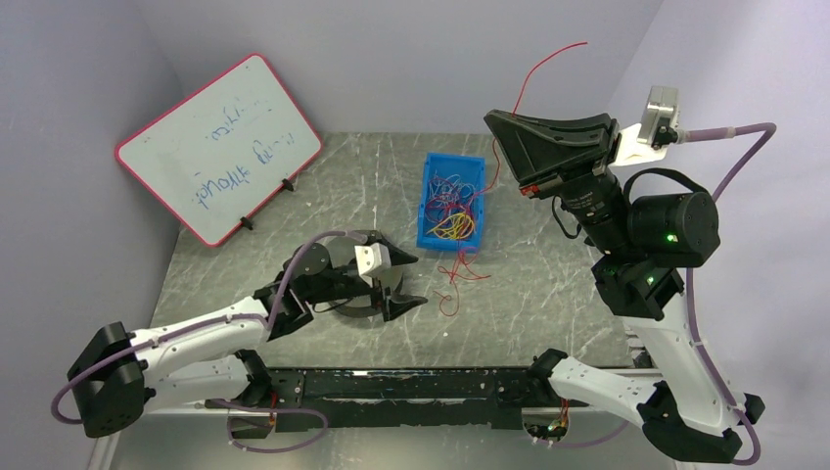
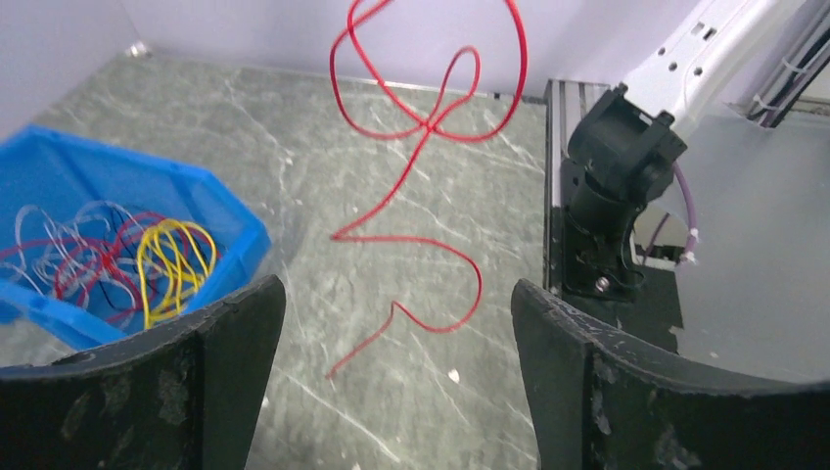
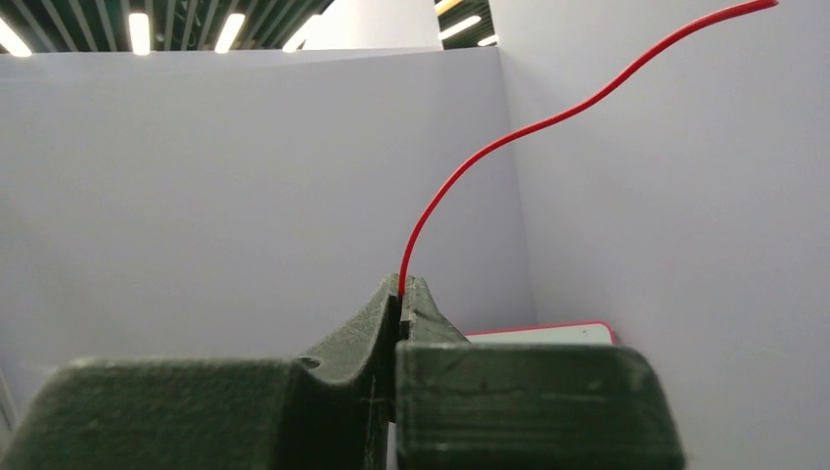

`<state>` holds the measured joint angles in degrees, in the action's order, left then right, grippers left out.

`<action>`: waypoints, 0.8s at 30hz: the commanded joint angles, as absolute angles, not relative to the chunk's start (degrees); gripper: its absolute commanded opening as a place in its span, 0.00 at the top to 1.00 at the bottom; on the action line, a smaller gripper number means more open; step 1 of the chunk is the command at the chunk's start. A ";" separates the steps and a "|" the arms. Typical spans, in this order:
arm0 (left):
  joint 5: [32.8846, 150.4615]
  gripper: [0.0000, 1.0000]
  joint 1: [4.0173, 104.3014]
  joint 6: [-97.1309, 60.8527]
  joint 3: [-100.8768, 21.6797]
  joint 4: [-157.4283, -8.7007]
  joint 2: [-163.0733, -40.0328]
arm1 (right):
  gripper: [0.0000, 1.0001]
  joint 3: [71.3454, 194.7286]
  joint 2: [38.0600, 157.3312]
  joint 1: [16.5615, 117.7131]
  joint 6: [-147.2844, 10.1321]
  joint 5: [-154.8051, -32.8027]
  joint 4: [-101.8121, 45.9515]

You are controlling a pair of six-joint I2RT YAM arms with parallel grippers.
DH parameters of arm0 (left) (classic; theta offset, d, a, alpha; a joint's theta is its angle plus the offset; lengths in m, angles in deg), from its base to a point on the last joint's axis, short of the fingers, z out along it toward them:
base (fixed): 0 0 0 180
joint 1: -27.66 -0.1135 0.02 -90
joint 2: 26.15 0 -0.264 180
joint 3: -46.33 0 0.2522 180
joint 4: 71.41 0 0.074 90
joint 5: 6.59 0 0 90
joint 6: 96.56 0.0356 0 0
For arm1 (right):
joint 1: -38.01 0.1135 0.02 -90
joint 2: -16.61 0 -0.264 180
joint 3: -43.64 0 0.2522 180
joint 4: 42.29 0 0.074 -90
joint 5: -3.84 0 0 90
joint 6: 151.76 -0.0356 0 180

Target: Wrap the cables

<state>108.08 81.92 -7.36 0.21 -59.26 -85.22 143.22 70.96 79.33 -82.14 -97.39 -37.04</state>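
Observation:
A thin red cable (image 3: 509, 137) is pinched in my right gripper (image 3: 401, 291), which is shut and raised high above the table (image 1: 548, 284). In the top view the right gripper (image 1: 492, 119) sits above the bin's right side; the red cable (image 1: 457, 277) hangs from it down to a loose tangle above the table. My left gripper (image 2: 394, 289) is open and low, with the red cable (image 2: 431, 127) looping in front of it. The cable's free end hangs just beyond the open fingers, touching neither. More cables (image 1: 450, 208), red, yellow and pale, lie heaped in a blue bin (image 1: 428, 186).
The blue bin (image 2: 235, 220) stands right of my left gripper, with yellow cable (image 2: 171, 259) inside. A whiteboard (image 1: 220, 147) leans at the back left. The right arm's base (image 2: 617, 196) and the black rail (image 1: 391, 387) are at the near edge. Walls close in the back and sides.

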 commanded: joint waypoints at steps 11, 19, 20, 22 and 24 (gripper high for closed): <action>110.99 0.22 84.58 -1.57 -2.99 -37.44 -94.87 | 1.00 145.42 70.05 79.56 -83.46 -100.06 -38.46; 114.29 0.48 85.48 -1.64 -7.41 -37.75 -99.34 | 1.00 145.64 69.92 79.52 -84.44 -100.31 -38.71; 114.68 0.53 85.53 -1.57 -7.85 -38.35 -99.70 | 1.00 145.73 69.92 79.53 -84.45 -100.25 -38.68; 115.55 0.63 85.58 -1.46 -8.32 -39.25 -100.21 | 1.00 146.19 69.89 79.57 -84.53 -100.18 -38.27; 116.08 0.71 85.66 -1.38 -8.36 -39.88 -100.24 | 1.00 146.86 69.96 79.58 -84.45 -100.14 -37.84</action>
<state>112.21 85.11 -2.44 -6.52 -41.27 -99.68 144.78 70.39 79.33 -83.89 -99.73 -37.21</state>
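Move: The red cable hangs from the right gripper. The loops the left hand goes for lie about 9 cm to its right, 2 cm ahead and roughly 4 cm above it. The blue box stands 26 cm ahead and 7 cm to the right, some 20 cm lower; the dark disc lies about 10 cm ahead, 15 cm left, also 20 cm down. From the right hand the loops hang nearly straight below, some 35 cm down. Bring the left gripper about 5 cm to the right and 3 to 4 cm up to the strand just under the hanging loops, tilting the fingertips up some 10 degrees with a slight roll. Close the wide-open fingers to roughly a third as they reach the strand, without shutting them. Keep the red cable pinched high in the right gripper, easing it 1 to 2 cm back and 1 cm up. ##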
